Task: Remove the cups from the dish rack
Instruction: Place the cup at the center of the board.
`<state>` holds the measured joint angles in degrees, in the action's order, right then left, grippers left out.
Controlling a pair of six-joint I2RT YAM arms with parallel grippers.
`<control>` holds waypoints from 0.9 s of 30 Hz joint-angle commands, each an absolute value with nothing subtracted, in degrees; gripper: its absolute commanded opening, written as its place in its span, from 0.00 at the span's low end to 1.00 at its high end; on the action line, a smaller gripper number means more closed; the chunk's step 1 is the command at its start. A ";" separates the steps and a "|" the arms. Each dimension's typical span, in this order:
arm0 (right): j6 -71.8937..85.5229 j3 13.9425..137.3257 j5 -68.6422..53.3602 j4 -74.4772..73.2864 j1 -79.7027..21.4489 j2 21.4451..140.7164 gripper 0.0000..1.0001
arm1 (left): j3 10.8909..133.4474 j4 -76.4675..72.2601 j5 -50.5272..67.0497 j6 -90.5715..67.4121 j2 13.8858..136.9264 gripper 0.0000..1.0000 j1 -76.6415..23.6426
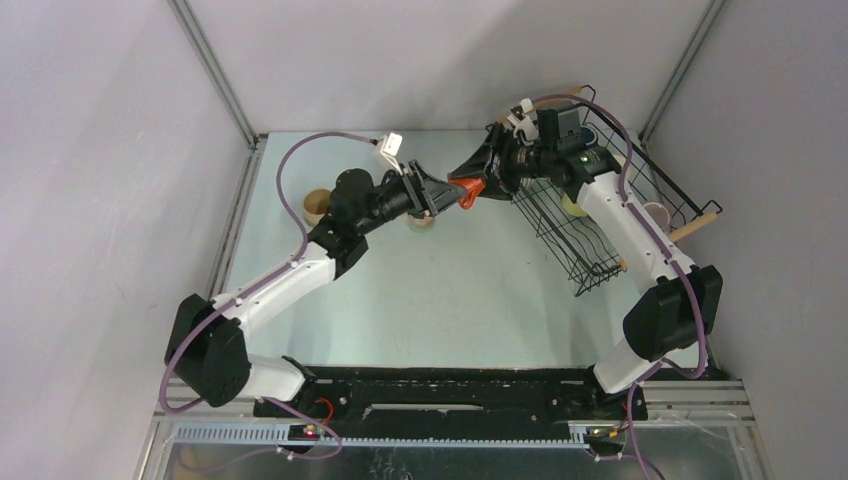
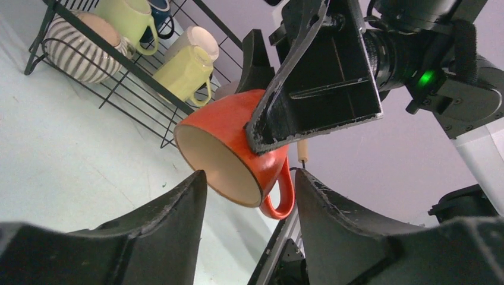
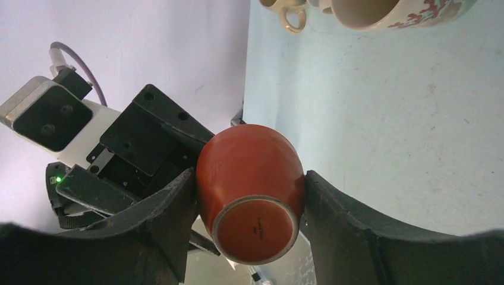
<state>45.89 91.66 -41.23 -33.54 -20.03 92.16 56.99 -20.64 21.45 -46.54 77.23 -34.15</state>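
An orange-red cup point(image 1: 466, 190) hangs in mid-air between the two arms, left of the black wire dish rack point(image 1: 580, 250). My right gripper point(image 3: 248, 175) is shut on the cup's round body point(image 3: 252, 160), with the cup's base toward the right wrist camera. My left gripper point(image 2: 249, 175) stands open round the cup's mouth point(image 2: 232, 136). One finger is at the rim, and the other is a sliver away from the handle. The rack holds a ribbed beige cup point(image 2: 83, 41), two yellow-green cups point(image 2: 184, 71), a dark blue cup point(image 2: 160, 9) and a pale one point(image 2: 199, 38).
A tan cup point(image 1: 317, 205) stands on the table at the far left. Another cup point(image 1: 422, 222) sits beneath my left wrist. A floral cup point(image 3: 404, 12) and a cream one point(image 3: 291, 15) also stand there. The rack tilts against the right wall, wooden handle point(image 1: 700, 218) sticking out.
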 commanded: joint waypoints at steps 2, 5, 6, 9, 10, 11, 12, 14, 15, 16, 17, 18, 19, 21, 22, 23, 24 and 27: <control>48.26 91.09 -45.09 -29.60 -20.54 90.85 0.34 | 56.60 -27.85 24.29 -49.45 78.42 0.58 -33.84; 48.90 90.34 -45.70 -28.84 -20.57 90.72 0.34 | 56.72 -29.98 25.59 -51.18 79.49 0.55 -33.84; 49.11 90.04 -45.92 -28.62 -20.64 90.66 0.34 | 56.75 -30.61 25.84 -51.76 79.82 0.53 -33.82; 49.53 89.68 -46.09 -28.11 -20.71 90.44 0.34 | 56.47 -32.52 26.51 -53.64 80.55 0.49 -33.79; 49.69 89.53 -46.18 -27.88 -20.78 90.34 0.34 | 56.38 -32.98 26.52 -54.02 80.73 0.47 -33.82; 49.89 89.32 -46.27 -27.68 -20.75 90.25 0.34 | 56.32 -33.37 26.66 -54.39 80.87 0.45 -33.84; 50.01 89.19 -46.29 -27.49 -20.84 90.20 0.34 | 56.22 -33.85 26.79 -54.81 80.98 0.42 -33.83; 50.47 88.69 -46.59 -26.98 -20.83 90.24 0.34 | 55.99 -34.64 27.08 -55.45 81.23 0.34 -33.84; 50.84 88.35 -46.79 -26.50 -20.91 90.12 0.34 | 55.83 -34.97 27.19 -55.77 81.33 0.30 -33.84; 51.15 87.95 -47.05 -25.80 -20.84 90.00 0.34 | 55.69 -35.24 27.28 -56.02 81.38 0.26 -33.87; 51.37 87.63 -47.11 -25.49 -20.83 90.02 0.34 | 55.43 -35.60 27.33 -56.30 81.39 0.22 -33.92; 51.60 87.43 -47.07 -25.17 -20.91 89.85 0.34 | 55.19 -35.86 27.40 -56.48 81.32 0.18 -33.92; 51.78 87.18 -47.15 -24.95 -20.93 89.86 0.34 | 55.00 -36.00 27.47 -56.63 81.26 0.14 -33.93; 52.06 87.02 -47.11 -24.46 -21.09 89.74 0.35 | 54.54 -36.11 27.33 -56.77 81.06 0.02 -33.93; 52.03 87.06 -46.92 -24.36 -21.21 89.62 0.39 | 54.39 -36.12 27.27 -56.82 80.85 0.01 -33.93; 51.99 87.02 -46.75 -24.30 -21.28 89.57 0.46 | 54.18 -36.12 27.25 -56.86 80.59 0.00 -33.93; 51.90 87.01 -46.36 -24.26 -21.34 89.42 0.56 | 54.04 -36.12 27.14 -56.78 80.33 0.00 -33.93; 50.92 86.76 -44.37 -24.41 -21.66 88.47 0.86 | 53.42 -36.06 26.36 -56.04 79.09 0.00 -33.93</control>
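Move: The orange cup is in the right hand's grip, its middle about 2 cm left and 1 cm ahead of that hand, at its height. From the open left hand the orange cup lies some 5 cm to the right, 2 cm ahead and 2 cm higher, mouth facing it. A patterned cup stands on the board, roughly 12 cm ahead of the left hand, 6 cm left and 25 cm below. The dish rack's middle is about 30 cm right of the right hand, 15 cm ahead and 22 cm below. The left fingers close from well open to nearly shut and pinch the orange cup's wall at the rim near the handle, one finger inside the mouth, as that hand eases about 1.5 cm right and 1.5 cm up, rolling some 10 degrees with its left side dropping. The right hand offers the cup, drifting about 1 cm left, and just starts to slacken its fingers at the end. ##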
